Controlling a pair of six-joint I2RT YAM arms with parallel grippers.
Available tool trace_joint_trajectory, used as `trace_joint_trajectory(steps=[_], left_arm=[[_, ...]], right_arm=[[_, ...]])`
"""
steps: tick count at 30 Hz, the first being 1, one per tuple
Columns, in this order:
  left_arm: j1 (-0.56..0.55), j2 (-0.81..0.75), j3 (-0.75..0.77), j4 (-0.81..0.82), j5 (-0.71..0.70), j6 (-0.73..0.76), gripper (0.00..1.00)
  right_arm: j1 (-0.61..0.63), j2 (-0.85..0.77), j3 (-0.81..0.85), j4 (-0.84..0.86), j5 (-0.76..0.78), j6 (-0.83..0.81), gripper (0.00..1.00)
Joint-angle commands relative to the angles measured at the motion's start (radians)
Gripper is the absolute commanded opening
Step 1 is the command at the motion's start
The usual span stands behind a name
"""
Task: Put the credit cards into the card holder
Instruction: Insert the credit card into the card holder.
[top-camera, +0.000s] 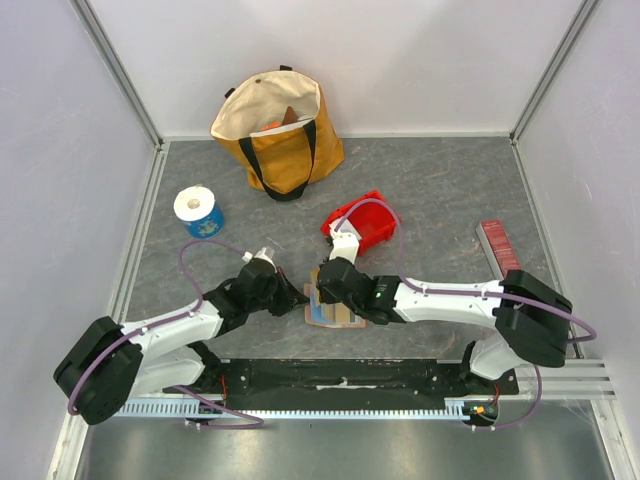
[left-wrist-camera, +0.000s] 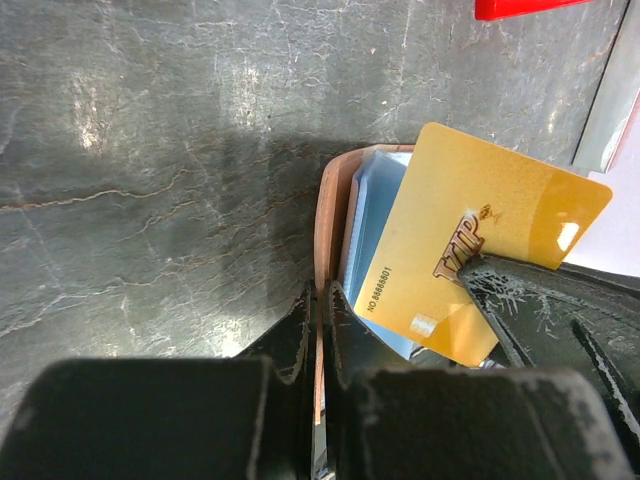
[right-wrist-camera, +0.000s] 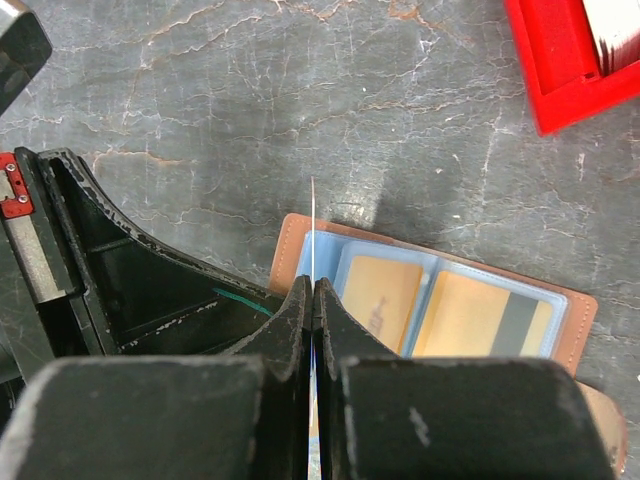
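Observation:
The tan card holder (top-camera: 335, 312) lies open on the table between both arms, its light blue sleeves (right-wrist-camera: 330, 250) facing up. Two yellowish credit cards (right-wrist-camera: 382, 298) (right-wrist-camera: 470, 315) sit inside sleeves. My left gripper (left-wrist-camera: 320, 292) is shut on the holder's brown edge (left-wrist-camera: 330, 205). My right gripper (right-wrist-camera: 315, 285) is shut on a yellow credit card (left-wrist-camera: 470, 240), which the right wrist view shows edge-on as a thin white line (right-wrist-camera: 313, 215). That card stands tilted over the holder's left sleeve. The right gripper's fingers (left-wrist-camera: 545, 295) pinch the middle of one edge.
A red bin (top-camera: 372, 224) stands just behind the holder. A yellow tote bag (top-camera: 282, 135) is at the back, a blue and white tape roll (top-camera: 198, 212) at the left, and a dark red ribbed bar (top-camera: 496, 244) at the right.

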Motion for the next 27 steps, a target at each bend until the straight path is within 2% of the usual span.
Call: trace_joint_trajectory(steps=[1, 11, 21, 24, 27], left_arm=[[-0.002, -0.024, -0.011, 0.024, -0.014, -0.034, 0.02], [0.0, -0.032, -0.02, 0.017, -0.023, -0.038, 0.02], [-0.002, -0.032, -0.023, 0.009, -0.028, -0.034, 0.02], [0.0, -0.027, -0.031, 0.01, -0.031, -0.034, 0.02], [-0.002, -0.003, -0.046, 0.015, -0.04, -0.026, 0.02]], right_arm=[[0.003, -0.063, 0.006, -0.034, 0.056, -0.016, 0.0], [-0.004, -0.161, -0.061, -0.133, 0.118, 0.001, 0.0], [-0.03, -0.25, -0.172, -0.169, 0.084, 0.053, 0.0], [-0.053, -0.288, -0.19, -0.166, 0.05, 0.05, 0.0], [-0.084, -0.324, -0.197, -0.128, -0.048, 0.026, 0.0]])
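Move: The card holder lies open below my right hand, which grips a gold card by one corner. Its middle is about 5 cm to the right, roughly level fore and aft, and some 6 cm below. The red tray stands about 18 cm ahead of my right hand and 10 cm to its right, some 5 cm lower. From my left hand, already pinching the holder's left edge, the holder's middle is about 7 cm right, 1 cm back and 1 cm lower. I sweep my right hand rightwards across the open holder, about 8.5 cm in all. It rises some 2 cm first, then arcs down to about 1 cm below where it began and eases back slightly. Fingers stay shut on the upright gold card, whose face starts beside a raised blue leaf and swings it rightwards. My left hand stays put and keeps its pinch on the left edge. ##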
